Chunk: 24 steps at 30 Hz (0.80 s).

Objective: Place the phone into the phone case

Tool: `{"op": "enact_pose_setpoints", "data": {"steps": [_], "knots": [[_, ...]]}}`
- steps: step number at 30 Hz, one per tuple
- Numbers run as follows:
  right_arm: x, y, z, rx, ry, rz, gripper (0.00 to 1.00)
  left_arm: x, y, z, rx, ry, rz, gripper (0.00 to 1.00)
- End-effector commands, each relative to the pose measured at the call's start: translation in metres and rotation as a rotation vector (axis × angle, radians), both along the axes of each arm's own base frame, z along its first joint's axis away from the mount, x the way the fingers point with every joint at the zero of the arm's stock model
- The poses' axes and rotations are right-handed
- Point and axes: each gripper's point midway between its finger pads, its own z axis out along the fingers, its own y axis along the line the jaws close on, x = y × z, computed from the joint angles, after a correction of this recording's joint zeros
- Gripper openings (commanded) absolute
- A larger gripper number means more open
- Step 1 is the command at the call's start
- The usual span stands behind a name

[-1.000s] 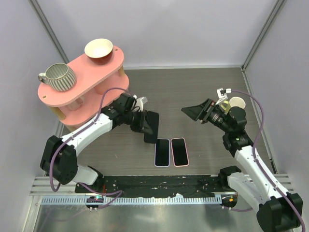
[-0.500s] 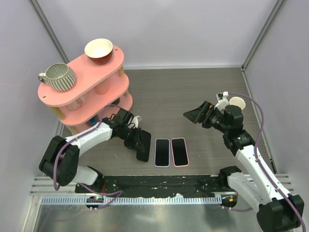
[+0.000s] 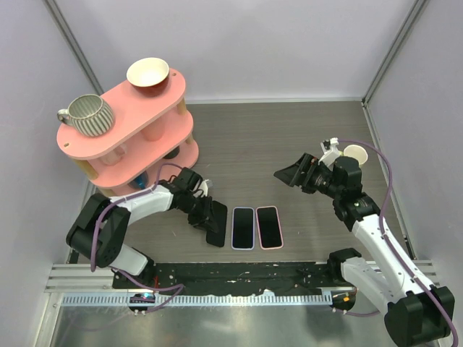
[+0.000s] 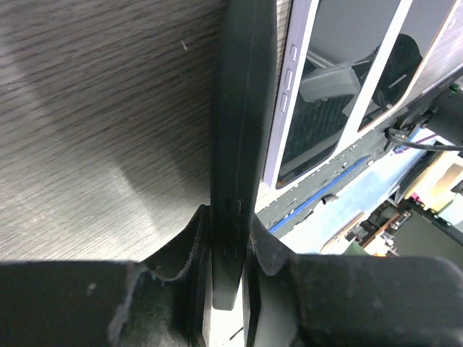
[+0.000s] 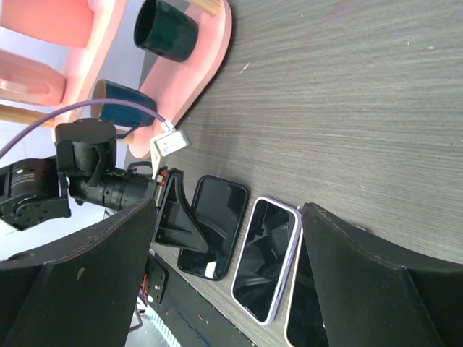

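Note:
A black phone [image 3: 216, 231], framed by a black phone case rim, lies low over the table just left of a lilac-cased phone [image 3: 243, 227]. My left gripper [image 3: 205, 216] is shut on it. In the left wrist view the black phone [image 4: 242, 108] shows edge-on, clamped between both fingers [image 4: 271, 249], with the lilac phone [image 4: 296, 87] right beside it. The right wrist view shows the black phone [image 5: 217, 213] with the left gripper [image 5: 173, 217] on its left side. My right gripper [image 3: 293, 173] hangs open well above and right of the phones, holding nothing.
A pink-cased phone [image 3: 268, 226] lies right of the lilac one. At the back left stands a pink tiered shelf [image 3: 123, 130] carrying a striped mug [image 3: 88, 114] and a bowl [image 3: 147, 72]. A paper cup [image 3: 355, 153] sits at the right. A black rail [image 3: 239, 273] runs along the near edge.
My left gripper has brought the black phone down and nearer, from a raised tilt beside the shelf to a low spot next to the lilac phone. The right arm moved lower.

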Motion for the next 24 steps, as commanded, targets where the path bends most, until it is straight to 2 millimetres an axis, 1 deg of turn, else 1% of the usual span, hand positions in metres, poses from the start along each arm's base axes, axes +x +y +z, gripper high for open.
{"op": "enact_pose_setpoints", "data": {"steps": [1, 3, 6, 9, 11, 13, 14, 15, 17, 18, 20, 24], "knots": [[0.002, 0.002, 0.008, -0.011, -0.031, 0.025, 0.87, 0.018, 0.038, -0.028, 0.270, -0.055, 0.085, 0.00], [0.003, 0.001, 0.008, -0.009, -0.030, 0.018, 0.86, 0.019, 0.041, -0.031, 0.294, -0.048, 0.085, 0.00], [0.004, 0.001, 0.007, -0.011, -0.024, 0.016, 0.86, 0.017, 0.052, -0.041, 0.377, -0.031, 0.082, 0.00], [0.003, 0.001, 0.006, -0.013, -0.018, 0.015, 0.86, 0.013, 0.057, -0.047, 0.425, -0.021, 0.073, 0.00], [0.002, 0.001, 0.006, -0.014, -0.015, 0.013, 0.86, 0.012, 0.059, -0.049, 0.443, -0.014, 0.069, 0.00], [0.001, 0.000, 0.008, -0.013, -0.022, 0.013, 0.86, 0.013, 0.057, -0.047, 0.432, -0.015, 0.067, 0.00], [0.000, 0.000, 0.009, -0.012, -0.025, 0.013, 0.86, 0.014, 0.055, -0.045, 0.420, -0.020, 0.067, 0.03], [0.000, 0.000, 0.010, -0.012, -0.027, 0.013, 0.86, 0.016, 0.052, -0.042, 0.402, -0.028, 0.066, 0.13], [-0.001, -0.001, 0.012, -0.012, -0.032, 0.011, 0.86, 0.019, 0.045, -0.036, 0.362, -0.042, 0.070, 0.23], [-0.001, -0.001, 0.014, -0.011, -0.035, 0.010, 0.86, 0.023, 0.043, -0.031, 0.351, -0.058, 0.075, 0.32], [-0.001, -0.002, 0.014, -0.013, -0.037, 0.006, 0.86, 0.027, 0.041, -0.029, 0.344, -0.069, 0.082, 0.39], [-0.003, -0.002, 0.014, -0.016, -0.023, 0.005, 0.86, 0.035, 0.036, -0.026, 0.332, -0.074, 0.086, 0.45]]}}
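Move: My left hand still pinches the left long edge of the black-cased phone low over the table. The phone's middle is about 3 cm to my right, 2 cm ahead and 2 cm below. The purple-cased phone lies roughly 13 cm to my right and 1 cm ahead, the pink-cased one some 22 cm right and also 1 cm ahead, both about 3 cm down. From my right hand, the black-cased phone is about 27 cm left, 11 cm back and 19 cm below. I keep my left hand almost in place beside the purple-cased phone, gripping the black-cased phone's left edge while the wrist turns the fingers steeper. Then I open them about a quarter of their range to let the edge go, easing some 1.5 cm left and 1 cm down as they part; the wrist's tilt comes to about 10 degrees in all. ##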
